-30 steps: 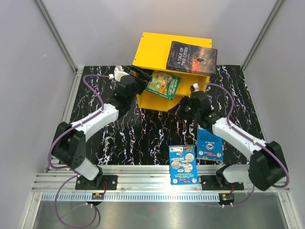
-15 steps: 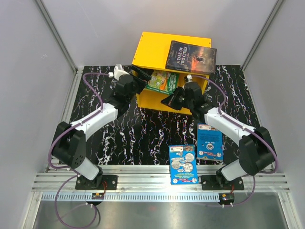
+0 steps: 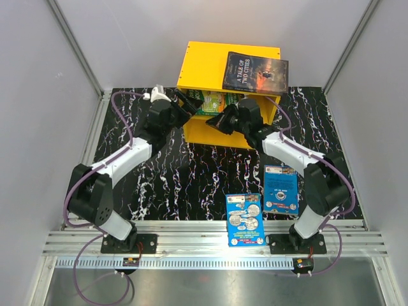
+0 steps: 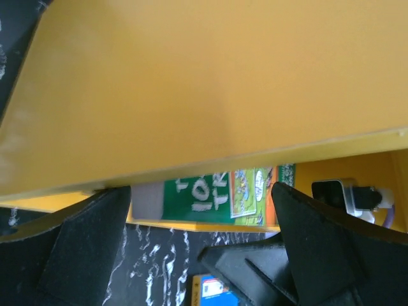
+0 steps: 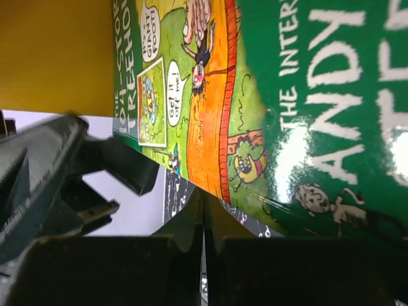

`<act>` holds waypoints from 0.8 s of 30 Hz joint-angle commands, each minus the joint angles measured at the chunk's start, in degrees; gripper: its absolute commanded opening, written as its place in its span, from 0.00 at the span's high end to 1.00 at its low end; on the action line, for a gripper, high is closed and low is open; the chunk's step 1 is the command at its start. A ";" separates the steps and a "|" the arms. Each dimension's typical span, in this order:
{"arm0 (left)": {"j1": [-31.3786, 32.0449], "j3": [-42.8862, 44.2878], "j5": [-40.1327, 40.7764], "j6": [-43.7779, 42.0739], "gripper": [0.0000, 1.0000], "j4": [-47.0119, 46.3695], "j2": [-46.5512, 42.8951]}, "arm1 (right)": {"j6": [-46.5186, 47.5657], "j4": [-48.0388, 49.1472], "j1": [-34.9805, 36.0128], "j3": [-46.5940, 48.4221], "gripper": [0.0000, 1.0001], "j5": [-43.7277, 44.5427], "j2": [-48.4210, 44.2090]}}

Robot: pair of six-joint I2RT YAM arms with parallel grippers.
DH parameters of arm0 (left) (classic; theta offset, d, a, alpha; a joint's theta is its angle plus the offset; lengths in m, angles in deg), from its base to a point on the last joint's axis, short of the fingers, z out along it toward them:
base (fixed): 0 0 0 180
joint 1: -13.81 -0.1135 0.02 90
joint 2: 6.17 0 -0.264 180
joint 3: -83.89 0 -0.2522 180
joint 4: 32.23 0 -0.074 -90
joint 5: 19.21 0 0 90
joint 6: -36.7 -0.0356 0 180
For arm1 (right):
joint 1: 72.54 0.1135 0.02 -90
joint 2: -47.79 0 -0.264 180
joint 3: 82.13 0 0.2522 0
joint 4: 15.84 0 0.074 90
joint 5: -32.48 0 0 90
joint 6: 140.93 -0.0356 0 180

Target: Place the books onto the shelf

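Observation:
The yellow shelf stands at the back with the dark book flat on its top. One green book lies in its upper compartment, its edge poking out a little. In the right wrist view it fills much of the frame, and my right gripper is shut and empty, its tips against the book's lower edge. My left gripper is open at the shelf's left front corner, holding nothing. The left wrist view shows the green cover under the shelf's board. Two blue books lie on the table.
Black marbled table inside grey walls. Both grippers crowd the shelf's opening; the right gripper shows low in the left wrist view. The nearer blue book overhangs the metal rail at the table's near edge.
My right arm has swung up and left to the shelf's opening, shut, and the green book has slid further into the compartment. The left arm has barely moved.

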 commanded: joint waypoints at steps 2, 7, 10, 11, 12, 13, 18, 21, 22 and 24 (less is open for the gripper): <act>-1.24 -5.19 -2.00 -6.58 0.01 17.40 -1.75 | -1.44 4.37 0.70 2.95 1.00 -2.76 2.52; -1.41 -8.52 -1.82 -7.81 0.01 21.02 -7.37 | -2.32 5.69 1.66 3.03 1.00 -2.94 3.84; -1.50 -12.30 -1.39 -7.72 0.01 21.46 -11.42 | -2.94 6.40 2.01 3.30 1.00 -3.03 4.19; -1.41 -13.44 -1.12 -7.46 0.01 21.37 -12.56 | -2.94 6.49 2.28 3.65 1.00 -3.03 4.45; -1.50 -15.72 -0.86 -7.20 0.01 21.11 -14.66 | -3.02 6.49 2.45 3.91 1.00 -3.03 4.54; -1.41 -16.61 -0.42 -7.28 0.01 20.93 -15.72 | -3.03 6.49 2.45 4.09 1.00 -3.11 4.63; -1.41 -21.61 1.43 -8.34 0.01 22.25 -22.39 | -2.59 6.05 3.51 1.64 1.00 -2.59 2.18; -1.33 -24.08 1.87 -8.42 0.01 22.52 -26.43 | 2.23 -1.74 5.34 -0.21 0.98 4.07 -3.70; -1.15 -25.74 1.52 -8.60 0.01 22.34 -27.41 | 4.60 -4.65 5.88 -0.83 0.93 6.70 -7.37; -0.89 -27.51 1.26 -8.86 0.01 21.90 -30.05 | 6.20 -10.99 6.58 -2.58 0.58 11.29 -11.43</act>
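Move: The dark green Treehouse book, already on the middle shelf, has its middle about 7 cm ahead and 3 cm right of the shut right fingers, near their height. From them, the front edge of the shelf's left wall is about 2 cm ahead and 9 cm left, and A Tale of Two Cities some 9 cm ahead, 13 cm right, 11 cm higher. From the open left hand the Treehouse book lies roughly 4 cm ahead, 9 cm right, slightly below. Shut right fingers nudge the Treehouse book left, then retreat, parting; left hand backs away downward some 20 cm. ##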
